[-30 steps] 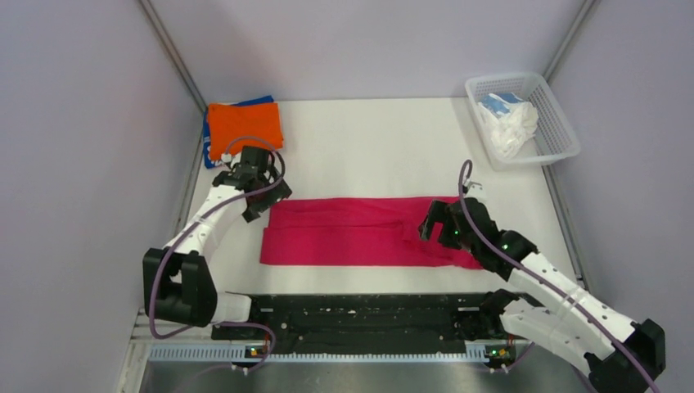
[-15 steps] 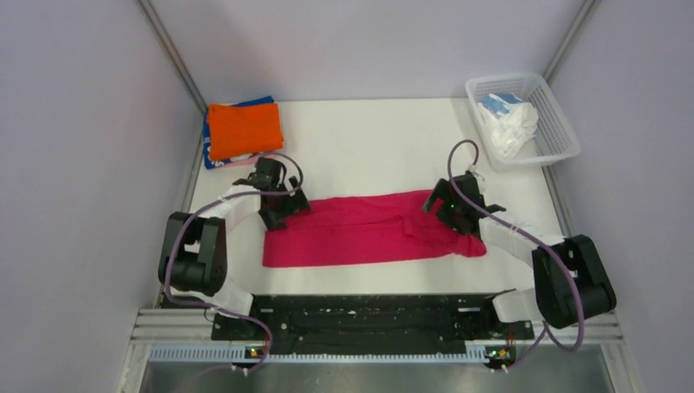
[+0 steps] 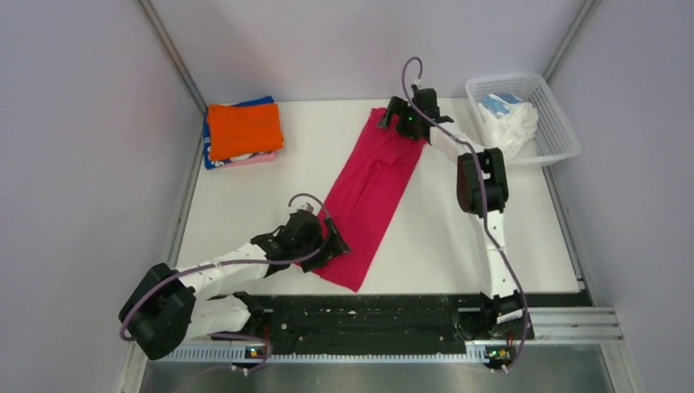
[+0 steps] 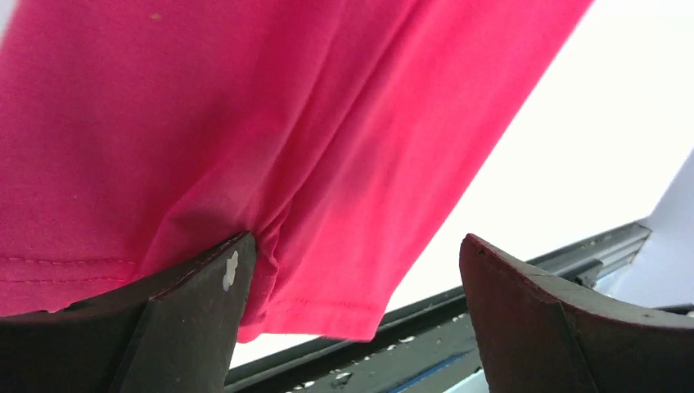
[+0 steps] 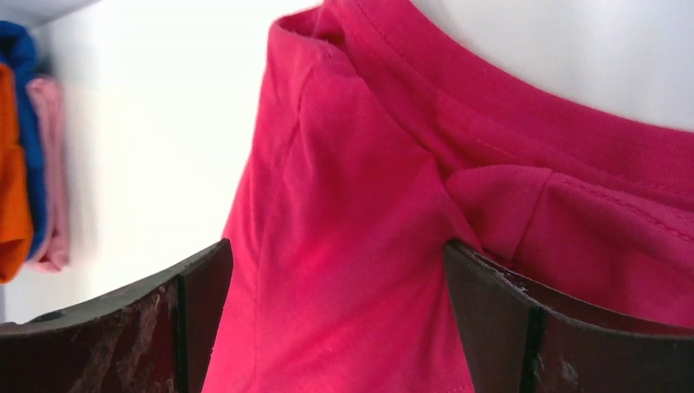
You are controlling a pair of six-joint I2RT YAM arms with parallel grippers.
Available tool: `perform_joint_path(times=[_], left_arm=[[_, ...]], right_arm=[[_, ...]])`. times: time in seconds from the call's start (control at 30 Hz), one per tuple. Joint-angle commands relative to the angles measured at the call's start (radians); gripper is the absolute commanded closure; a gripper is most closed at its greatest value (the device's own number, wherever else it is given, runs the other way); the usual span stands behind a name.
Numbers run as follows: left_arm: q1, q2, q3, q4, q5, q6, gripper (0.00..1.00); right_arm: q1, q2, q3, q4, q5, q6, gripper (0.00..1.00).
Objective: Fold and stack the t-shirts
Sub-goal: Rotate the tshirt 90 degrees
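Observation:
The crimson-pink t-shirt [image 3: 372, 188] lies folded into a long strip, running diagonally from the near middle of the table to the far middle. My left gripper [image 3: 331, 244] is open at its near end. In the left wrist view [image 4: 356, 246] the left finger touches bunched cloth [image 4: 245, 147] by the hem. My right gripper [image 3: 398, 123] is open over the far end, by the collar. In the right wrist view [image 5: 335, 254] the cloth [image 5: 352, 246] lies between the spread fingers.
A stack with an orange t-shirt [image 3: 244, 129] on top, blue and pale pink ones under it, sits at the far left; it also shows in the right wrist view [image 5: 12, 205]. A white mesh basket [image 3: 560, 131] at the far right holds a white/light-blue shirt [image 3: 507, 123]. A black rail [image 3: 368, 315] runs along the near edge.
The crimson shirt has swung from lying crosswise to lying diagonally. My left gripper moved toward the near edge with one end; my right gripper moved to the far middle with the other.

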Motion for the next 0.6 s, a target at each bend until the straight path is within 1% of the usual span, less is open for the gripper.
perform_joint_path(times=[0.0,0.07,0.13,0.17,0.2,0.27,0.37,0.47,0.57], left_arm=[[-0.128,0.015,-0.038,0.154,-0.106,-0.136,0.01],[-0.168,0.077,-0.004,0.209,-0.116,-0.127,0.01],[-0.2,0.165,0.051,0.207,-0.098,-0.115,0.01],[-0.211,0.227,0.078,0.199,-0.087,-0.105,0.01],[-0.222,0.265,0.104,0.198,-0.047,-0.093,0.01],[-0.243,0.312,0.148,0.192,-0.03,-0.075,0.01],[-0.274,0.314,0.196,0.151,-0.056,-0.045,0.01],[-0.304,0.277,0.25,0.066,-0.129,-0.003,0.01],[-0.322,0.204,0.288,-0.044,-0.196,0.038,0.01]], right_arm=[[0.056,0.26,0.363,-0.27,-0.171,-0.095,0.01],[0.081,0.346,0.485,-0.261,-0.208,-0.056,0.01],[0.112,0.405,0.568,-0.231,-0.248,-0.021,0.01],[0.125,0.418,0.581,-0.196,-0.26,-0.005,0.01],[0.136,0.42,0.579,-0.15,-0.268,0.012,0.01],[0.151,0.417,0.581,-0.051,-0.276,0.051,0.01],[0.151,0.384,0.598,0.009,-0.273,0.062,0.01],[0.151,0.302,0.62,-0.06,-0.221,-0.022,0.01],[0.154,0.156,0.541,-0.125,-0.117,-0.102,0.01]])
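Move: The t-shirt lies folded in a long slanted strip under both hands. Its middle is about 18 cm ahead and 11 cm right of the left hand, and some 22 cm back and 9 cm left of the right hand, roughly 1 cm below each. The folded stack sits about 45 cm left of the right hand, nearly level with it; the basket is about 39 cm to that hand's right, neither ahead nor back. Swinging in opposite directions, the open hands keep their fingertips down on the t-shirt's two ends and drag them round: the right hand sweeps the far end left some 14 cm, bowing slightly forward and back, turning about 20 degrees counter-clockwise; the left drags the near end right about 10 cm, turning slightly clockwise. Both slow to a stop. ##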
